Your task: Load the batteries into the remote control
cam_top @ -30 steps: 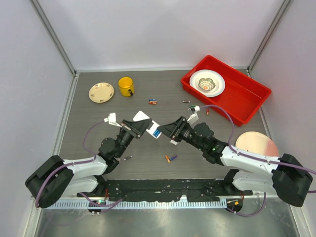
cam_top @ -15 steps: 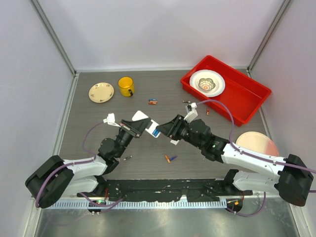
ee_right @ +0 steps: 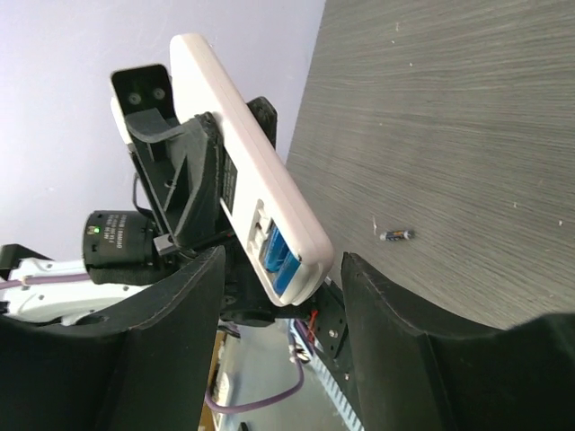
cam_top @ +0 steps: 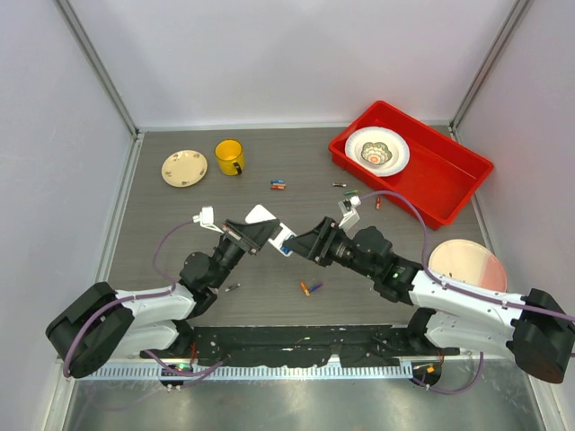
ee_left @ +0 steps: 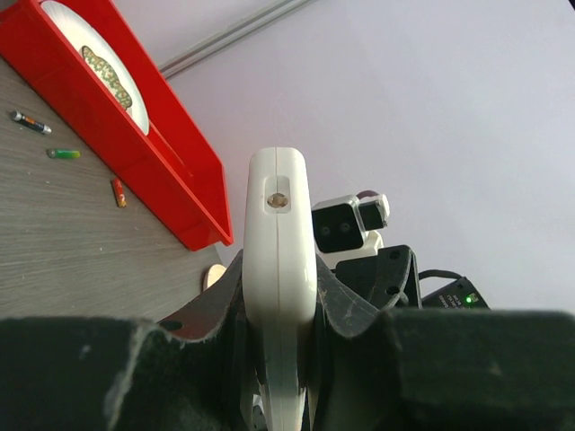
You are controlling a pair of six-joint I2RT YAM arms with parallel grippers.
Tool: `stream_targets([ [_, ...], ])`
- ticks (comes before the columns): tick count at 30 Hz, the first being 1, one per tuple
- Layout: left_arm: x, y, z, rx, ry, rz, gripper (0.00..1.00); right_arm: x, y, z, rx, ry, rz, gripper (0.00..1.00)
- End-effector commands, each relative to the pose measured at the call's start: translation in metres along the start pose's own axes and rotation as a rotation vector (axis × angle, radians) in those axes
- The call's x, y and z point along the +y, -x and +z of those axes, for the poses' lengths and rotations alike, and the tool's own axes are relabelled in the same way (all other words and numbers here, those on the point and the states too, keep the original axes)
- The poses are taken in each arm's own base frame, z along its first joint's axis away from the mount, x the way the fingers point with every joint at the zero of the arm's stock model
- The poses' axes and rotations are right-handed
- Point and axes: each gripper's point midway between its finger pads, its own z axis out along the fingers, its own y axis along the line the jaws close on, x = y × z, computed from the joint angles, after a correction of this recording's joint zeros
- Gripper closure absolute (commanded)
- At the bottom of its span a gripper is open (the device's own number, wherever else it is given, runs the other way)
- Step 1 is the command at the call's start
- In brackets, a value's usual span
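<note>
My left gripper (cam_top: 261, 235) is shut on the white remote control (cam_top: 277, 237), holding it off the table. The left wrist view shows the remote control (ee_left: 278, 224) edge-on, clamped between the jaws of the left gripper (ee_left: 280, 301). In the right wrist view its open compartment holds two blue batteries (ee_right: 282, 255). That end of the remote control (ee_right: 235, 148) sits between the spread fingers of my right gripper (ee_right: 283, 310), which is open and not touching it. Loose batteries (cam_top: 310, 288) lie on the table, with others further back (cam_top: 278, 186).
A red tray (cam_top: 445, 180) with a white bowl (cam_top: 377, 150) stands at the back right. A pink plate (cam_top: 466, 265) is at the right, a yellow mug (cam_top: 229, 157) and a small plate (cam_top: 184, 168) at the back left. A small white square piece (cam_top: 259, 214) is part of the left gripper.
My right gripper's jaws have opened wider and shifted slightly to the front around the remote's blue end. The left gripper keeps holding the remote, nearly still.
</note>
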Motion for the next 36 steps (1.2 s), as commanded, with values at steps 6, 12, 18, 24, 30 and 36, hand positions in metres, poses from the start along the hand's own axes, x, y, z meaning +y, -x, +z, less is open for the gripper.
stream_targets([
  [6,-0.065,0.030,-0.005,-0.120,-0.251,-0.015,1.00,0.020,0.013,-0.016,-0.048,0.160,0.079,0.43],
  [12,-0.064,0.029,-0.003,-0.112,-0.250,-0.024,1.00,0.018,0.009,-0.011,-0.027,0.155,0.069,0.47],
  [18,-0.067,0.029,-0.003,-0.107,-0.259,-0.029,1.00,0.014,0.011,-0.006,-0.034,0.151,0.078,0.56],
  [24,-0.069,0.029,-0.003,-0.107,-0.262,-0.032,1.00,0.008,0.014,-0.006,-0.061,0.146,0.095,0.67],
  [30,-0.069,0.028,-0.002,-0.102,-0.264,-0.034,1.00,0.002,0.010,-0.001,-0.042,0.113,0.084,0.85],
  [36,-0.069,0.028,-0.003,-0.102,-0.264,-0.034,1.00,0.005,0.011,-0.003,-0.048,0.135,0.099,0.80],
])
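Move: The left hand already holds the remote control, whose battery compartment end lies about 4 cm back and 4 cm to the right of that hand and slightly lower. From the open right fingers the compartment is only about 2 cm to the left, practically level with them. The orange and purple batteries lie on the table roughly 20 cm beneath the right hand, while a small dark battery is some 20 cm to its left, also 20 cm down. The right hand first draws about 1 cm to its right with its fingers open around the compartment end of the remote control, tipping the fingertips up by some 5 to 10 degrees, then eases back slightly and stays there. Its fingers close steadily to a narrow gap and pinch the end between the battery side and the back, while the left hand keeps the remote control still in its grip. ##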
